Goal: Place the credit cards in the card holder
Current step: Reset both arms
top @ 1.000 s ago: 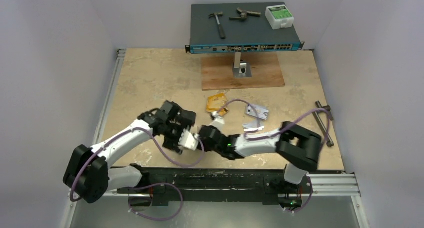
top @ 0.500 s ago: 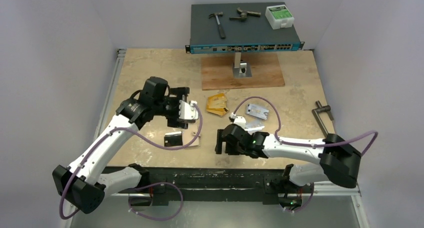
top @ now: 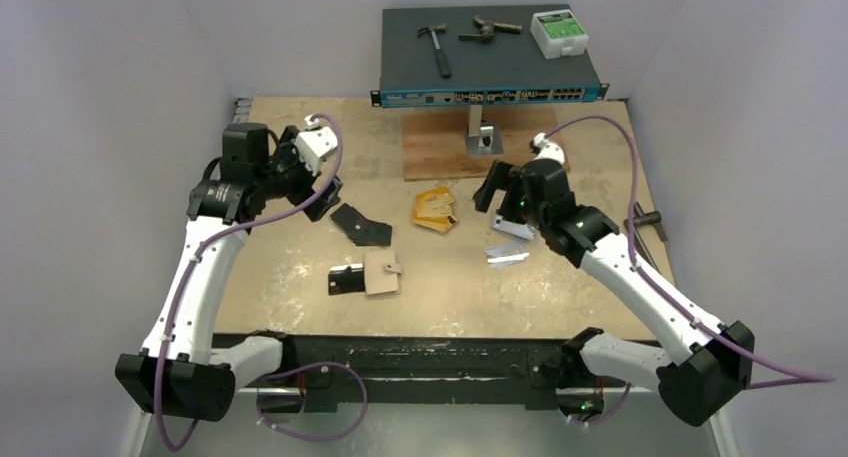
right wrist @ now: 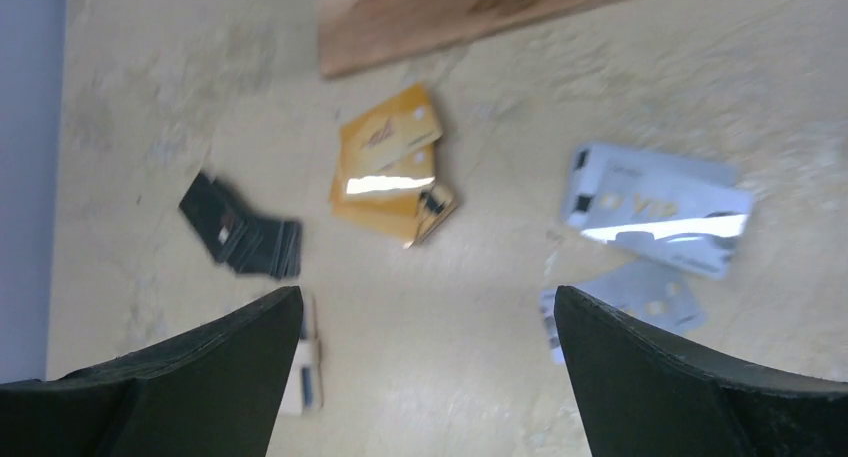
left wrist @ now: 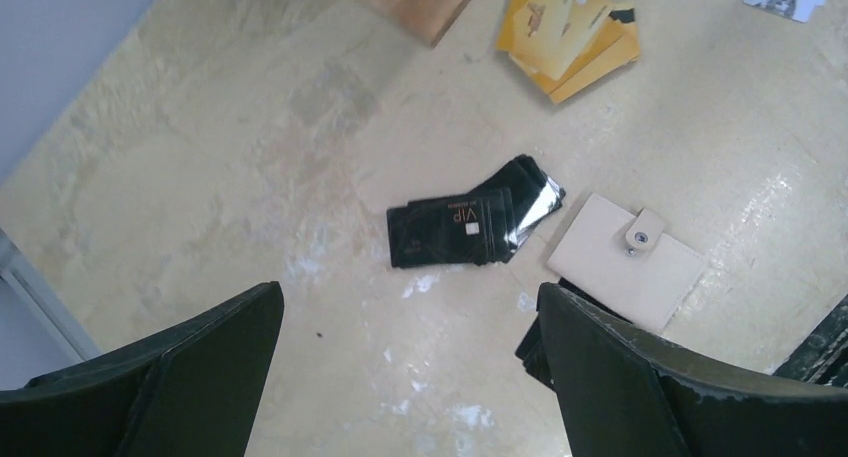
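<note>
The tan card holder [top: 383, 274] lies closed on the table near the front centre, snap tab up, also seen in the left wrist view [left wrist: 625, 259]. Orange-gold credit cards [top: 434, 209] [left wrist: 573, 32] [right wrist: 388, 167] lie fanned mid-table. Silvery credit cards [top: 509, 247] [right wrist: 655, 207] lie to their right. My left gripper [top: 322, 192] [left wrist: 408, 297] hangs open and empty above the table's left part. My right gripper [top: 500, 199] [right wrist: 425, 297] hangs open and empty above the silvery cards.
A black fanned stack marked VIP [top: 360, 224] [left wrist: 470, 222] lies left of the orange cards. A black piece [top: 345, 278] touches the holder's left side. A wooden board [top: 485, 145], a raised network switch [top: 488, 52] with tools and a metal handle tool [top: 648, 232] stand behind and right.
Both arms have lifted up and apart from the front centre, left arm to the back left, right arm to the back right. The right gripper has opened. The card holder stays on the table.
</note>
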Robot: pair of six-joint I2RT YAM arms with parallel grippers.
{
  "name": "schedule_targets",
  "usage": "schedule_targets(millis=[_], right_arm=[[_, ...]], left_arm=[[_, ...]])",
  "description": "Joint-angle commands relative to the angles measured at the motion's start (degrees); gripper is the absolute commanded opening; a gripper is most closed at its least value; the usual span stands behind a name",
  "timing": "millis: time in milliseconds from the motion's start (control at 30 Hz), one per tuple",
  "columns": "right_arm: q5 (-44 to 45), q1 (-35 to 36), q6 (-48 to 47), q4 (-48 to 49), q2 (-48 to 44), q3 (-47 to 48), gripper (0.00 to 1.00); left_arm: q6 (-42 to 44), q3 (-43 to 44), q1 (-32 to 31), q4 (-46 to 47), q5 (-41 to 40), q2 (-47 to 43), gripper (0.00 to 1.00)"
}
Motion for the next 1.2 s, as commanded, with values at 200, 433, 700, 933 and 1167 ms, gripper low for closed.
schedule_targets(millis=[200,433,700,933,1167], right_arm=[[25.53,-19.10,-13.13,32.13,-1.10,-17.74,0.99],[28.16,-25.80,-18.18,52.84,2.89,-28.95,0.99],[27.77,-28.48,-21.63,77.00,9.72,-36.46,0.99],[20.11,-29.22,-28.27,97.02,17.02,-40.26,0.99],[11.70,-28.33,-34.87,106.01,22.12,-42.70,0.99]], left_arm=[[-19.77,-20.10,17.99,28.71,3.89,0.73,1.00],[-27.37,-31.91,19.73,51.55,3.53,7.41,1.00],[-35.40,-43.86,19.68,79.34,5.24,12.72,1.00],[-35.15,-43.54,19.70,79.61,5.36,13.71,1.00],[-28.09,-55.21,10.01,92.90,-11.55,8.80,1.00]])
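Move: I'm reaching for nothing now. The card holder lies about 10 cm back and 9 cm right of my left hand, roughly 24 cm down; the black cards are level with that hand, 6 cm right, and the single black card 12 cm back, 2 cm right. From my right hand the holder is some 10 cm back, 18 cm left and 18 cm below; the orange cards are 4 cm ahead, 7 cm left, the blue cards 1 cm ahead, 10 cm right. Empty and wide open, both my hands go back to their rest poses at the sides. My right sweeps some 23 cm right past the blue cards, also sinking and edging forward, turning clockwise with its fingers tipping up; my left sinks about 17 cm while swinging left and forward, turning roughly 30 degrees counter-clockwise and rolling its left side down. ##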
